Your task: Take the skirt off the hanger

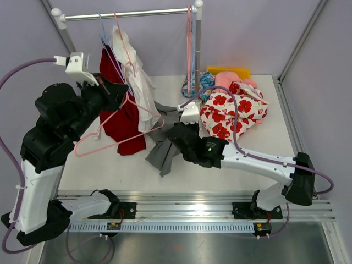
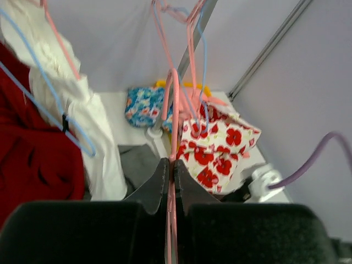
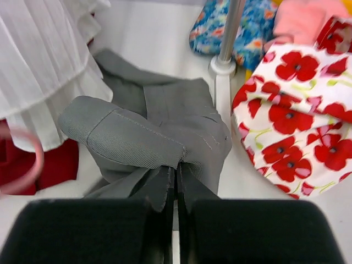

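The grey skirt (image 1: pixel 161 149) hangs from my right gripper over the table, below the hanging clothes. My right gripper (image 1: pixel 177 133) is shut on a fold of it; in the right wrist view the skirt (image 3: pixel 148 126) bunches at the shut fingertips of the right gripper (image 3: pixel 176 171). The pink wire hanger (image 1: pixel 117 143) hangs bare and tilted in front of a red garment, apart from the skirt. My left gripper (image 1: pixel 125 91) is shut on it near the neck. The left wrist view has the hanger (image 2: pixel 175 110) rising from between the tips of the left gripper (image 2: pixel 170 163).
A clothes rail (image 1: pixel 126 15) crosses the back with a white garment (image 1: pixel 140 82) and a red garment (image 1: pixel 124 124) on blue and pink hangers. More pink hangers (image 1: pixel 189 49) hang by its right post. Red-flowered cloth (image 1: pixel 234 110) and blue patterned cloth (image 1: pixel 203 82) lie at back right.
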You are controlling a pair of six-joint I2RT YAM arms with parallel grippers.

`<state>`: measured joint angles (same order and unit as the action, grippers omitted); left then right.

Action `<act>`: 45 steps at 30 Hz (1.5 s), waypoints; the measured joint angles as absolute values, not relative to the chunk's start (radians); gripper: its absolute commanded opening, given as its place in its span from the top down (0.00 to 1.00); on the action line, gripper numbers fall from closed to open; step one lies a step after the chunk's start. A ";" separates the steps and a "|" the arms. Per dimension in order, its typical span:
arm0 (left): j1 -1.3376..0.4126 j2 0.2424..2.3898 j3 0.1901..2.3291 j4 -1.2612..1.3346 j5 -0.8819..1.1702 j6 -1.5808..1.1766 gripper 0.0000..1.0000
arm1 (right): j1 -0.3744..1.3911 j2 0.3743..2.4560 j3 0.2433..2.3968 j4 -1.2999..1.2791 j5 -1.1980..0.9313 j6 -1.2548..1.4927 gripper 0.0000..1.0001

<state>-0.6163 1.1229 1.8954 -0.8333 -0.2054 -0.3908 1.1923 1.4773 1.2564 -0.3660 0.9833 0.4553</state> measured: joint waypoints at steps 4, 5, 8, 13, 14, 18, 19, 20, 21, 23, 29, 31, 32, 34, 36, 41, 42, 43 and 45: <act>-0.628 1.068 1.806 -0.905 -0.221 -0.393 1.00 | 1.187 1.402 1.285 -0.369 1.018 0.367 1.00; -0.629 1.068 1.786 -0.913 -0.225 -0.393 1.00 | 1.191 1.368 1.277 -0.373 1.035 0.347 1.00; -0.631 1.079 1.735 -0.943 -0.237 -0.393 1.00 | 1.168 1.250 1.261 -0.372 1.068 0.268 1.00; -0.633 1.132 1.723 -0.943 -0.240 -0.394 1.00 | 0.883 1.200 1.419 -0.426 1.002 0.194 1.00; -0.634 1.143 1.723 -0.941 -0.241 -0.394 1.00 | 0.827 1.206 1.455 -0.432 0.990 0.173 1.00; -0.634 1.203 1.759 -0.939 -0.249 -0.387 1.00 | 0.648 1.282 1.625 -0.455 0.915 0.098 1.00; -0.634 1.222 1.779 -0.938 -0.252 -0.382 1.00 | 0.615 1.313 1.678 -0.462 0.891 0.085 1.00; -0.634 1.240 1.799 -0.940 -0.255 -0.377 1.00 | 0.582 1.349 1.734 -0.465 0.866 0.073 1.00; -0.634 1.267 1.831 -0.942 -0.262 -0.368 1.00 | 0.567 1.385 1.789 -0.471 0.838 0.064 1.00; -0.634 1.322 1.903 -0.933 -0.276 -0.348 1.00 | 0.490 1.474 1.919 -0.491 0.789 0.050 1.00; -0.632 1.487 2.109 -0.868 -0.373 -0.274 1.00 | 0.304 1.755 2.268 -0.535 0.641 0.076 1.00; -0.618 1.541 2.164 -0.830 -0.398 -0.245 1.00 | 0.232 1.842 2.352 -0.549 0.577 0.113 1.00; -0.608 1.568 2.189 -0.809 -0.406 -0.232 1.00 | 0.200 1.876 2.372 -0.551 0.545 0.134 1.00; -0.578 1.622 2.244 -0.770 -0.423 -0.212 1.00 | 0.147 1.934 2.377 -0.555 0.471 0.167 0.66; -0.552 1.660 2.270 -0.716 -0.434 -0.194 1.00 | 0.126 1.986 2.370 -0.564 0.390 0.196 0.31; -0.516 1.713 2.270 -0.552 -0.433 -0.139 1.00 | 0.139 1.985 1.993 -0.469 0.183 0.279 0.12; -0.516 1.723 2.274 -0.519 -0.429 -0.129 1.00 | 0.142 1.969 1.872 -0.442 0.153 0.300 0.12; -0.516 1.734 2.284 -0.491 -0.425 -0.121 1.00 | 0.147 1.962 1.766 -0.418 0.123 0.324 0.12; -0.516 1.756 2.306 -0.442 -0.412 -0.110 1.00 | 0.154 1.959 1.602 -0.387 0.069 0.365 0.12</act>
<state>-0.5163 1.7557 2.3062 -0.4423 -0.4118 -0.1097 0.1539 1.9594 1.6024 -0.3866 0.0689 0.3649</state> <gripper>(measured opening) 0.023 0.875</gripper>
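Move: The left hand grips the emptied pink hanger; its spot on the rail is about 26 cm ahead, 4 right and 7 up, with the white garment 22 ahead and 15 below, and the empty hangers 12 cm right of that spot. The right hand holds the grey skirt; the yellow bin lies roughly 30 cm ahead, 23 right and 21 below, the poppy skirt about 20 ahead, 19 right and 20 below. Right hand swings grey skirt up, forward-right 35 cm, down, opening; left dips, carries hanger forward 20 cm to rail. ##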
